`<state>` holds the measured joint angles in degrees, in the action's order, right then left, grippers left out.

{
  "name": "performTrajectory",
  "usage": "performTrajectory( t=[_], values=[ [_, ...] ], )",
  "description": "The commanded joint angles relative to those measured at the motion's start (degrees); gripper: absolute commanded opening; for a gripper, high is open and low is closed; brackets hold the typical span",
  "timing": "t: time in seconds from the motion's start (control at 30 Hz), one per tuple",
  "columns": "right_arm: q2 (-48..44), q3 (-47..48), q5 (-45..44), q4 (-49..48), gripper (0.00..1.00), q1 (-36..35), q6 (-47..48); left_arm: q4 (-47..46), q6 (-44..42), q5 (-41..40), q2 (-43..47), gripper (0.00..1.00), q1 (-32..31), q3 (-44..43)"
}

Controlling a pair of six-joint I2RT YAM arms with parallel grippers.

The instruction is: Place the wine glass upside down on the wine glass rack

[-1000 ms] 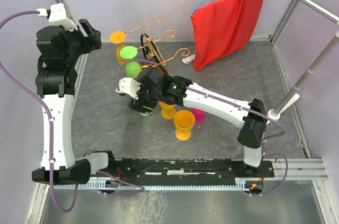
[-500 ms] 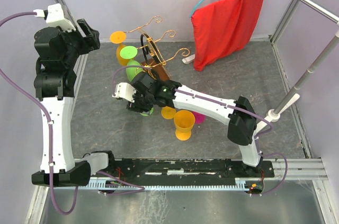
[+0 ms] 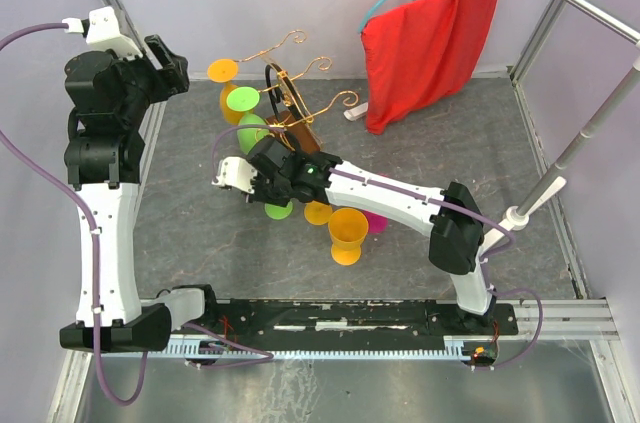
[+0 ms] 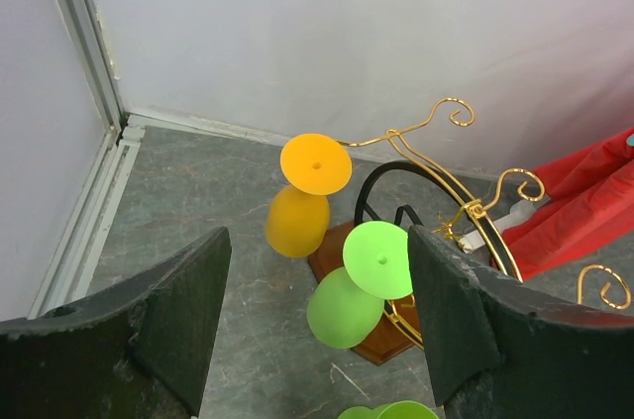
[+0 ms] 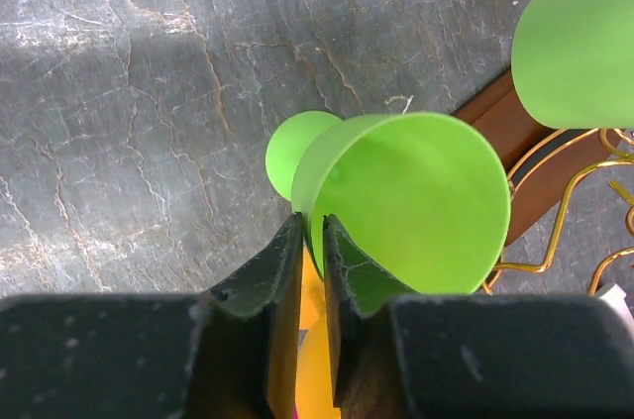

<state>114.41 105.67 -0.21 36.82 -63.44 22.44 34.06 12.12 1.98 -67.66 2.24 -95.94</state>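
Observation:
The green wine glass [image 5: 416, 201] stands on the floor mat just in front of the wine glass rack [image 3: 295, 93], its foot [image 3: 278, 209] showing under my right arm. My right gripper [image 5: 311, 221] is shut on its rim, one finger inside the bowl and one outside. On the rack's [image 4: 466, 206] gold scroll arms an orange glass [image 4: 302, 206] and a second green glass [image 4: 362, 285] hang upside down. My left gripper [image 4: 317, 241] hovers open and empty high at the left [image 3: 165, 63], looking down at the rack.
A yellow glass [image 3: 347, 233], an orange one [image 3: 318, 211] and a pink one [image 3: 377, 218] stand under my right forearm. A red cloth [image 3: 430, 43] hangs at the back right, with a white object [image 3: 356, 112] below it. A metal pole [image 3: 570, 158] slants at the right.
My right arm shifted slightly left and down, and its jaws closed from wide open onto the green glass's rim. The left arm has barely moved.

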Motion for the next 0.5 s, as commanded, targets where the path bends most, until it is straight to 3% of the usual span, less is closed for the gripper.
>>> performTrajectory(
  t=[0.0,0.17,0.47],
  values=[
    [-0.07,0.76,-0.85,-1.51,0.17,-0.43,0.05,-3.06,1.84,0.15,0.53,0.79,0.31,0.03],
    [-0.86,0.23,-1.95,-1.52,0.01,-0.29,-0.57,-3.25,2.17,-0.21,0.86,0.79,0.32,0.36],
    [-6.39,0.18,-1.95,-1.45,0.01,0.08,-6.21,-3.93,5.09,-2.22,1.48,0.8,0.27,-0.06]
  ],
)
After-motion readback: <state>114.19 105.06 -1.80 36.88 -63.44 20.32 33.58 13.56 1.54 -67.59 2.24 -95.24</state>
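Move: The green glass stands upright at the right hand, the back edge of its rim already between the fingers and its middle about 3 cm ahead, 2 cm right and 5 cm below; the first orange glass stands roughly 10 cm to the right of the green glass, the front orange glass some 19 cm right and 6 cm back from the hand. The hanging green glass is about 11 cm ahead, 1 cm left and 4 cm higher. From the left hand, the standing green glass lies some 17 cm right, 7 cm back and 34 cm below. The right hand stays almost in place at the back edge of the green glass's rim, fingers slanting down and to the left, and shuts them from about a quarter open until they pinch the thin wall, one finger inside the bowl and the other outside. Once they have closed, the hand eases less than 1 cm to the right and a touch down, turning barely 5 degrees clockwise with its hold kept on the rim. ##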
